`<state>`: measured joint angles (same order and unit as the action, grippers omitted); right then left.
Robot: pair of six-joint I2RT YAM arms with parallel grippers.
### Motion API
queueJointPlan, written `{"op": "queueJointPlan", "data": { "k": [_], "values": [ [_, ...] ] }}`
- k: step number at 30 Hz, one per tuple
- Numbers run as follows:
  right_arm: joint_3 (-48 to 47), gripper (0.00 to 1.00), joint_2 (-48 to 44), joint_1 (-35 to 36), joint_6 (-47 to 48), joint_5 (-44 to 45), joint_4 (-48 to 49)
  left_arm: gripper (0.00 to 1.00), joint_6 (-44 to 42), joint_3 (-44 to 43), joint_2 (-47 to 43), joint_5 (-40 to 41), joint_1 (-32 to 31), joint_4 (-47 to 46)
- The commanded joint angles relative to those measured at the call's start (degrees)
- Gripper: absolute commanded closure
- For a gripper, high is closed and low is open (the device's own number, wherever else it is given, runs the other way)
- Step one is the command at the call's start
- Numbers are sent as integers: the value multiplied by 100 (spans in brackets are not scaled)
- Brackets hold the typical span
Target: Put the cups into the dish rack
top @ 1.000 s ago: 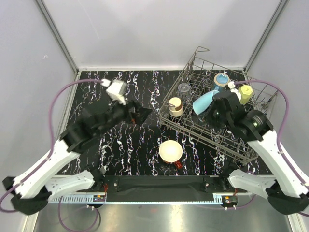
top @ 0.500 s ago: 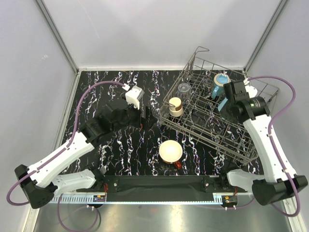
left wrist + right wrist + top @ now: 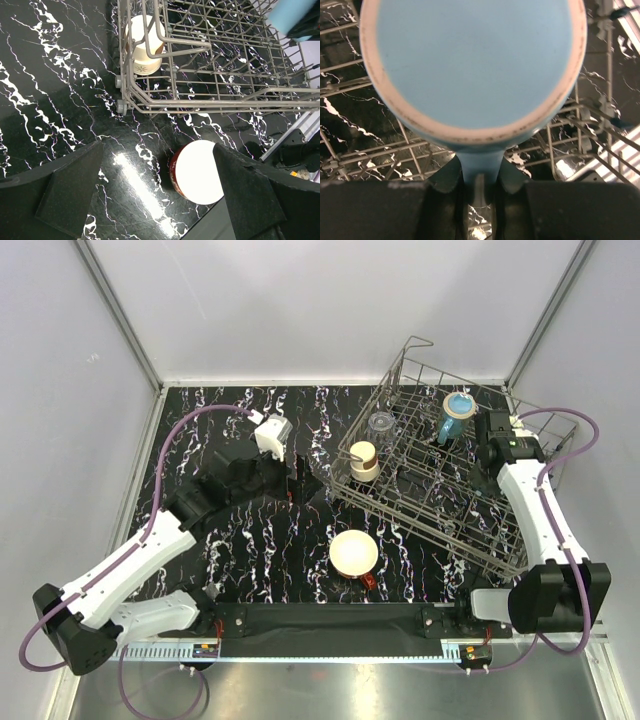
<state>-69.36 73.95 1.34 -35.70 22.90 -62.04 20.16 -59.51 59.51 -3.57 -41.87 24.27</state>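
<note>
The wire dish rack [image 3: 430,530] stands at the right of the table. My right gripper [image 3: 479,182] is shut on the handle of a light-blue cup [image 3: 470,60], whose base fills the right wrist view above the rack's wires [image 3: 370,150]. From above, that cup is mostly hidden under my right wrist [image 3: 492,448]. In the rack stand a teal cup [image 3: 456,412], a clear tumbler [image 3: 381,424] and a cream-brown cup [image 3: 363,460]. A red mug [image 3: 353,552] with a pale inside sits on the table. My left gripper [image 3: 160,192] hangs open above the table, the red mug [image 3: 197,172] near its right finger.
The rack's near corner [image 3: 122,97] lies just beyond my left gripper [image 3: 300,480]. Purple cables [image 3: 190,425] loop from both arms. Grey walls enclose the dark marbled table [image 3: 250,540] on three sides. A black bar [image 3: 320,618] runs along its near edge.
My right arm has carried the light-blue cup from the rack's middle toward its right side. My left arm has come down lower, near the rack's corner, with its gripper still open.
</note>
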Motion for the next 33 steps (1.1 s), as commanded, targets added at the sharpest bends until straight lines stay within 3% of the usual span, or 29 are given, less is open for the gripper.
{"op": "queueJointPlan", "data": {
  "k": [1,18,33],
  "values": [
    [1,100,-109,-2,257,75,955,1,49,-26,-9,-196,38,-292],
    [388,100,251,-3,415,444,1669,1,49,-17,8,-197,47,-283],
    [1012,100,831,-11,213,-145,2030,1,23,0,96,-310,65,-274]
  ]
}}
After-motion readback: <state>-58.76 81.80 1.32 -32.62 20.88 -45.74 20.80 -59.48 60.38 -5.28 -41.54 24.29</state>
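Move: The right hand holds the light-blue cup by its handle, mouth up, over the rack's right part; the open rack spot it is heading for lies about 3 cm ahead and some 13 cm below. The green cup stands roughly 12 cm ahead and 2 cm to the right, and the blue mug 14 cm ahead and 10 cm to the left, both about 10 cm lower. From the idle left hand that spot is about 41 cm right, 6 cm ahead and 22 cm down. Keeping its pinch on the cup's handle, the right hand eases forward about 3 cm, then lowers roughly 8 cm into the rack. ##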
